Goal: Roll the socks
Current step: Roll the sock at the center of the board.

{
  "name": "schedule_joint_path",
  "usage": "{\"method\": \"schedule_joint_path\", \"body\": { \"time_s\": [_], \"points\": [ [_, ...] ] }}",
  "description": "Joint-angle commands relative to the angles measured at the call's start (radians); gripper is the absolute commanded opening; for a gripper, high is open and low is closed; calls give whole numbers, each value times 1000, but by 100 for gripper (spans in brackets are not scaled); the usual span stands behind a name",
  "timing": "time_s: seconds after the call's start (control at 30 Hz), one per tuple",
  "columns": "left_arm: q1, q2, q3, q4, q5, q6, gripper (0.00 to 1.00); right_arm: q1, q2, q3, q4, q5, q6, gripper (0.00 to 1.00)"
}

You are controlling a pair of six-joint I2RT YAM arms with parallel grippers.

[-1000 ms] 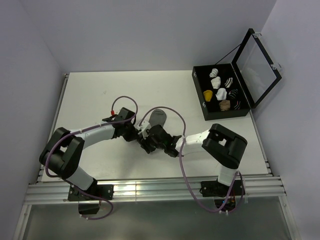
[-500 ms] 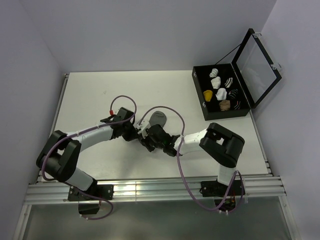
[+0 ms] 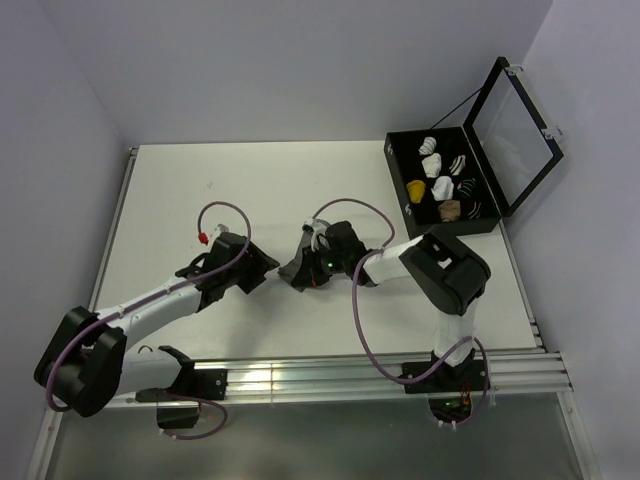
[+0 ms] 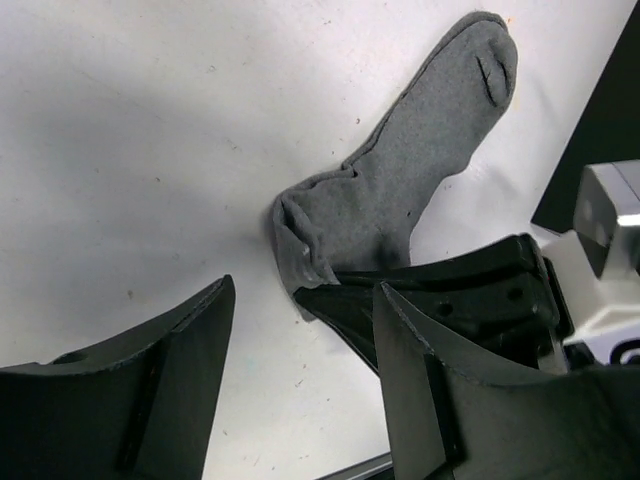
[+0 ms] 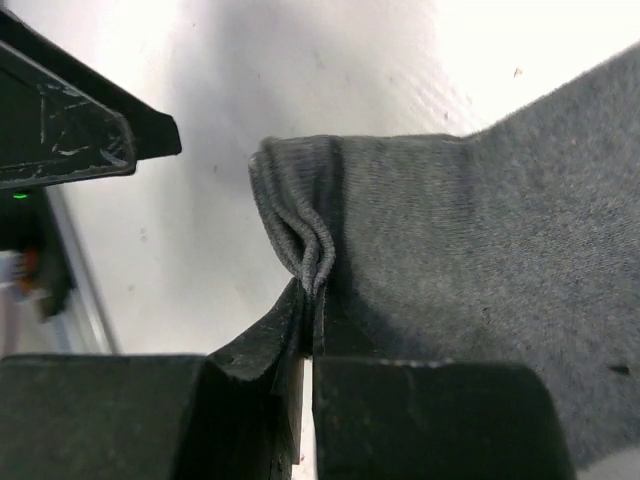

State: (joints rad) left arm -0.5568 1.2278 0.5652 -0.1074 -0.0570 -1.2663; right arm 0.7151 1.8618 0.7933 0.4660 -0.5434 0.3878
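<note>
The grey sock (image 4: 400, 170) lies flat on the white table, toe pointing away, cuff bunched at the near end. My right gripper (image 5: 315, 300) is shut on the folded cuff of the grey sock (image 5: 480, 260); its black fingers (image 4: 440, 300) show in the left wrist view. In the top view the right gripper (image 3: 299, 271) covers most of the sock. My left gripper (image 4: 300, 400) is open and empty, a short way left of the cuff, also seen from above (image 3: 266, 265). A mustard-yellow bundle (image 3: 416, 189) sits in the black box.
The open black box (image 3: 400, 205) stands at the back right with its lid (image 3: 515, 125) raised, holding white, striped and tan sock bundles. Purple cables loop over both arms. The table's front rail (image 3: 300, 375) runs along the near edge.
My left gripper has let go and pulled back to the left, away from the sock. My right wrist has swung up and right, still shut on the cuff, and now covers the sock from above.
</note>
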Motion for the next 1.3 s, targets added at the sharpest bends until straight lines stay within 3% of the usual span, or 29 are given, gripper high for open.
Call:
{"method": "schedule_joint_path", "body": {
  "time_s": [0.0,0.47,0.7,0.93,1.27],
  "points": [
    [-8,-13,-45,149,8,-34,62,-28,46,23,69,-179,144,0],
    [-37,67,-114,288,6,-42,48,-117,200,6,220,-314,385,0],
    [-38,117,-131,345,20,-24,41,-128,234,15,224,-323,405,0],
    [-40,156,-123,394,46,-15,27,-129,235,23,192,-317,392,0],
    [-40,162,-125,419,42,-15,26,-129,240,37,163,-319,382,0]
  ]
}}
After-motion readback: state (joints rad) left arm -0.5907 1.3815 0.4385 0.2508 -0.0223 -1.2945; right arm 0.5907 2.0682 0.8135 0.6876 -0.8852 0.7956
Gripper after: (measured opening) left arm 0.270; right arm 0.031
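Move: The sock's folded near end lies about 4 cm to the left gripper's right, 1 cm ahead and 5 cm below. The closed right gripper holding that end is some 7 cm to the right and 5 cm below. The unrolled far end reaches about 13 cm ahead and 10 cm to the right. From the right hand, the middle of the folded end sticks out barely 2 cm to the left, 1 cm below. Keep the right gripper shut on the sock's folded end and twist it about its leftward-pointing fingers by some 30 degrees, upper side turning forward towards the sock's far end, then hold. Meanwhile sink the open left gripper about 3.5 cm and bring it 2 cm right onto the free side of the fold, narrowing its fingers to roughly half their gap so they straddle it without shutting. ##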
